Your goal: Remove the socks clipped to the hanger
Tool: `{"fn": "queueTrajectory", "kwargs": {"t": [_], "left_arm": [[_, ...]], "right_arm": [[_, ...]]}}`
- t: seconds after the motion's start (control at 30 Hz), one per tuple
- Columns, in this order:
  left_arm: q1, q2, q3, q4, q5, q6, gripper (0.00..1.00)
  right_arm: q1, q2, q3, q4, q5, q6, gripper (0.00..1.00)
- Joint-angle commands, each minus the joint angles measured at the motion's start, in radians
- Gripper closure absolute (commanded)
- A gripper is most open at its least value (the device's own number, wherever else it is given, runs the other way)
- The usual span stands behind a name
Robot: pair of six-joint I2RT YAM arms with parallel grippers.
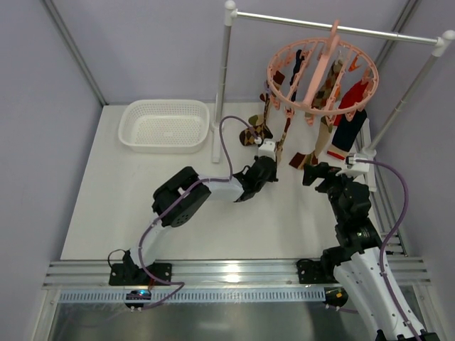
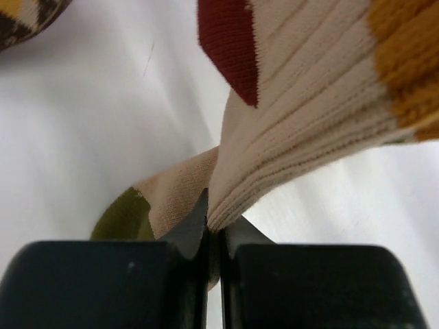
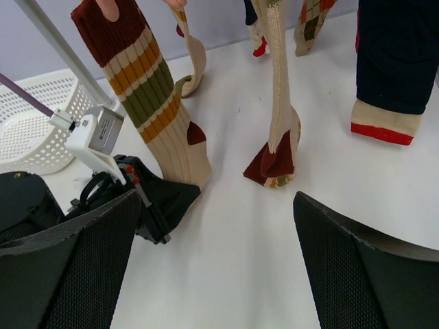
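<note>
The salmon-pink ring hanger [image 1: 323,67] hangs from the white rail with several socks clipped to it. My left gripper [image 2: 214,212] is shut on the cream lower end of an olive-and-red striped sock [image 2: 309,103], which still hangs from the hanger [image 3: 147,96]. From above, the left gripper [image 1: 274,165] sits under the ring's left side. My right gripper [image 3: 216,205] stands open well above the table, empty, facing a second striped sock [image 3: 278,103] whose red toe touches the table. A navy sock [image 3: 398,62] hangs to its right.
A white basket [image 1: 165,126] stands at the back left of the table. The white rail stand's post [image 1: 225,78] rises beside the basket. An argyle sock [image 1: 256,131] dangles behind the left gripper. The right gripper [image 1: 320,172] is close to the stand's right foot.
</note>
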Motion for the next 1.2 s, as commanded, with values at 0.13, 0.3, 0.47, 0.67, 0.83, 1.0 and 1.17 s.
{"fn": "queueTrajectory", "kwargs": {"t": [0.13,0.3,0.47,0.67,0.83,1.0,1.17], "left_arm": [[-0.052,-0.197,-0.189,0.041,-0.124,0.076,1.0],[-0.101,-0.326,-0.283,0.026,-0.177,0.096,1.0],[-0.144,-0.395,-0.325,-0.04,-0.202,0.095,1.0],[-0.182,-0.437,-0.331,-0.115,-0.216,0.084,1.0],[-0.207,-0.496,-0.368,-0.172,-0.233,0.05,1.0],[-0.222,-0.545,-0.369,-0.229,-0.2,0.046,1.0],[-0.236,-0.546,-0.339,-0.285,-0.167,0.069,1.0]], "right_arm": [[0.007,0.024,0.017,0.058,-0.038,-0.007,0.08],[0.035,0.058,0.073,0.032,-0.023,-0.015,0.08],[0.107,0.058,0.161,-0.053,0.043,-0.017,0.09],[0.167,0.081,0.322,-0.189,0.052,-0.026,0.09],[0.188,0.133,0.438,-0.234,-0.012,-0.029,0.09],[0.188,0.303,0.578,-0.286,-0.093,-0.053,0.09],[0.19,0.42,0.679,-0.304,-0.078,-0.055,0.09]]}}
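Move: The clip holding the striped sock's cuff lies about 11 cm ahead of the open right hand, 9 cm to its left and some 16 cm above. An empty clip hangs about 6 cm to the right of that clip; the hanging brown-toed sock's foot is some 13 cm ahead, 2 cm right and 12 cm below the right hand. From the left hand, already shut on the striped sock's foot, that clip is about 31 cm up, 2 cm ahead, level sideways. Keeping its pinch on the striped sock's foot, the left hand draws it back towards the base about 13 cm, at first swinging left and then also rising, some 7 cm in all, so that the sock is pulled away from under its clip. The right hand, fingers staying wide open, starts late and climbs about 13 cm while drifting some 7 cm left, turning roughly 15 degrees counter-clockwise, then reaches a little forward at the end towards the cuff and clip, without touching them yet. ##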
